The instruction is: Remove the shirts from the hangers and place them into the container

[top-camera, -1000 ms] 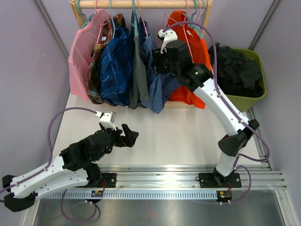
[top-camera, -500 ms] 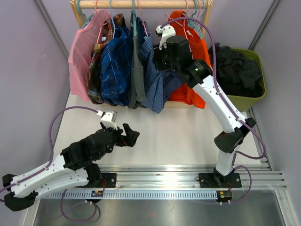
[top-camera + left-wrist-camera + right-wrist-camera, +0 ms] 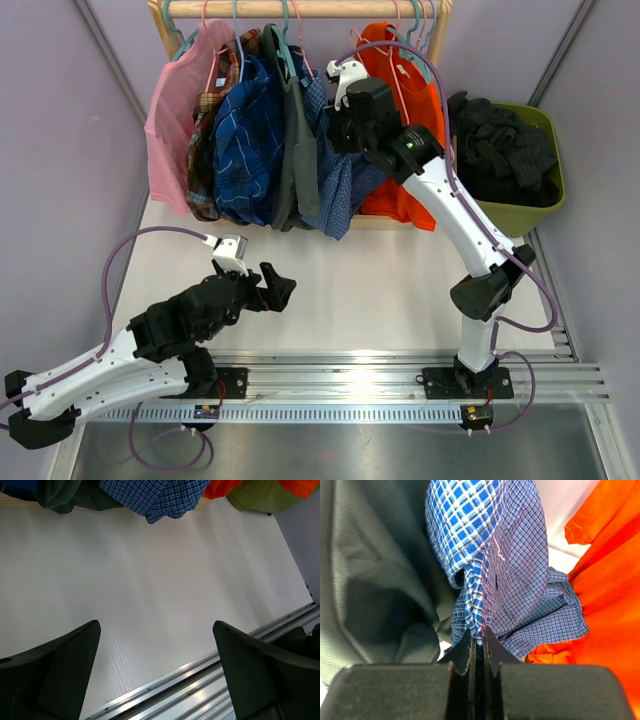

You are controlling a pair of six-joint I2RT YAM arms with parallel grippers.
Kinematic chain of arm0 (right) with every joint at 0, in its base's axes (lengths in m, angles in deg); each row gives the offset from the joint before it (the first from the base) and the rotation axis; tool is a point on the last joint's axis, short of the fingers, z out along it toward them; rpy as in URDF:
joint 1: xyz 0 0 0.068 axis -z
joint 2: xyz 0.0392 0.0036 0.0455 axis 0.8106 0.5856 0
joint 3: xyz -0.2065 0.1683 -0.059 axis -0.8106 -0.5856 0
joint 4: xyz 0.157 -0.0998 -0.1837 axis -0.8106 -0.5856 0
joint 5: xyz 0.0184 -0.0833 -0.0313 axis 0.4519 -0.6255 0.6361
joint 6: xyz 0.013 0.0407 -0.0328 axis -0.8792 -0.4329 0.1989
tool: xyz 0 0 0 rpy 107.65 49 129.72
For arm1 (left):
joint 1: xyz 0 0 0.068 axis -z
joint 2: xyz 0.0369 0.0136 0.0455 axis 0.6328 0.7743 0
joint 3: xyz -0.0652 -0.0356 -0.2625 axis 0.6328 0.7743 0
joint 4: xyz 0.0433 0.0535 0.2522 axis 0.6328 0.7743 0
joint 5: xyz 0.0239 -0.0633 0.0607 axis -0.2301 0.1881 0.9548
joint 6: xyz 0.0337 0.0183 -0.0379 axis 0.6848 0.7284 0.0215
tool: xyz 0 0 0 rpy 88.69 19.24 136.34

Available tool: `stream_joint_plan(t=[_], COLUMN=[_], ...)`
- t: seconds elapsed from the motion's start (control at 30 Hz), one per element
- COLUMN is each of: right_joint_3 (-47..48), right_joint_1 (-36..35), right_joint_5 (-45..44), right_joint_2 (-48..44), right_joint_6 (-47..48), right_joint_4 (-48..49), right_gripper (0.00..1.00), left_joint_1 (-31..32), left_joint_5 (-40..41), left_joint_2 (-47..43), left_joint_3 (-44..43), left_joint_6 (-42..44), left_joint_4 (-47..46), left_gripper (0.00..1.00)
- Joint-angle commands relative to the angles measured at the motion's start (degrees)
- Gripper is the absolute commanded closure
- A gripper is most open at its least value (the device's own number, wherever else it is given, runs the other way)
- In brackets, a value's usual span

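Note:
Several shirts hang on hangers (image 3: 296, 40) from a wooden rail (image 3: 300, 8): pink (image 3: 175, 110), red plaid (image 3: 205, 130), blue plaid (image 3: 245, 140), grey (image 3: 292, 150), blue small-checked (image 3: 335, 190) and orange (image 3: 405, 195). My right gripper (image 3: 477, 639) is shut on a fold of the blue small-checked shirt (image 3: 490, 555), with the grey shirt (image 3: 375, 570) to its left and the orange one (image 3: 605, 595) to its right. The olive-green container (image 3: 540, 205) at the right holds a dark shirt (image 3: 500, 145). Well above the table, my left gripper (image 3: 272, 287) stands open with nothing in it.
The white tabletop (image 3: 150, 580) stretches below the hanging shirts. Metal rails (image 3: 400, 365) run along the near edge by the arm bases. Purple walls (image 3: 60, 150) close in both sides. A cable (image 3: 130, 250) loops from the left arm.
My right gripper has closed on a fold of the blue small-checked shirt. The left arm has stayed still.

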Motion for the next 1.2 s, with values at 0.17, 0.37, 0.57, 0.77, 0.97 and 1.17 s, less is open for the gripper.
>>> stream_joint_plan(t=[0.17,0.37,0.57,0.77,0.97,1.17], right_joint_3=[-11.72,-18.68,-14.38,-19.98,-28.35,-25.19], right_joint_1=[0.25,0.25,0.25,0.16,0.16,0.07], right_joint_5=[-13.01,-22.17,-17.88,-13.82,-2.26,16.37], right_joint_2=[-15.42,-23.43,-25.45,-34.49,-46.54,-52.43], right_joint_6=[2.63,9.75,8.88,-1.31,-9.4,-12.48], right_joint_4=[18.73,31.85,22.75,5.6,-6.26,-15.24], right_gripper=[1.0,1.0,1.0,1.0,1.0,1.0], left_joint_1=[0.03,-0.06,0.03,-0.05,0.03,-0.06], left_joint_5=[0.29,-0.06,-0.06,1.25,-1.03,-5.58], left_joint_2=[0.12,1.96,3.19,3.54,8.19,15.67], left_joint_3=[-2.66,-3.36,-4.94,-10.47,-18.11,-26.03], left_joint_6=[0.64,1.17,2.13,6.43,14.43,18.65], left_joint_4=[-1.98,-2.59,-3.3,-4.52,-9.09,-14.43], left_gripper=[0.01,0.01,0.01,0.01,0.01,0.01])
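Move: The right hand already pinches the blue checked shirt, whose body hangs about 8 cm below the fingers. The open space it is taken to is some 23 cm back, 16 cm right and 9 cm up. The grey-green shirt hangs level, roughly 6 cm left, and the orange one level, 11 cm right, both 7 cm lower. From the left hand, the checked shirt is about 26 cm ahead, 10 cm right and 10 cm up. Still pinching the blue checked shirt, the right hand goes right-and-up, then back some 23 cm; left rises 14 cm. ##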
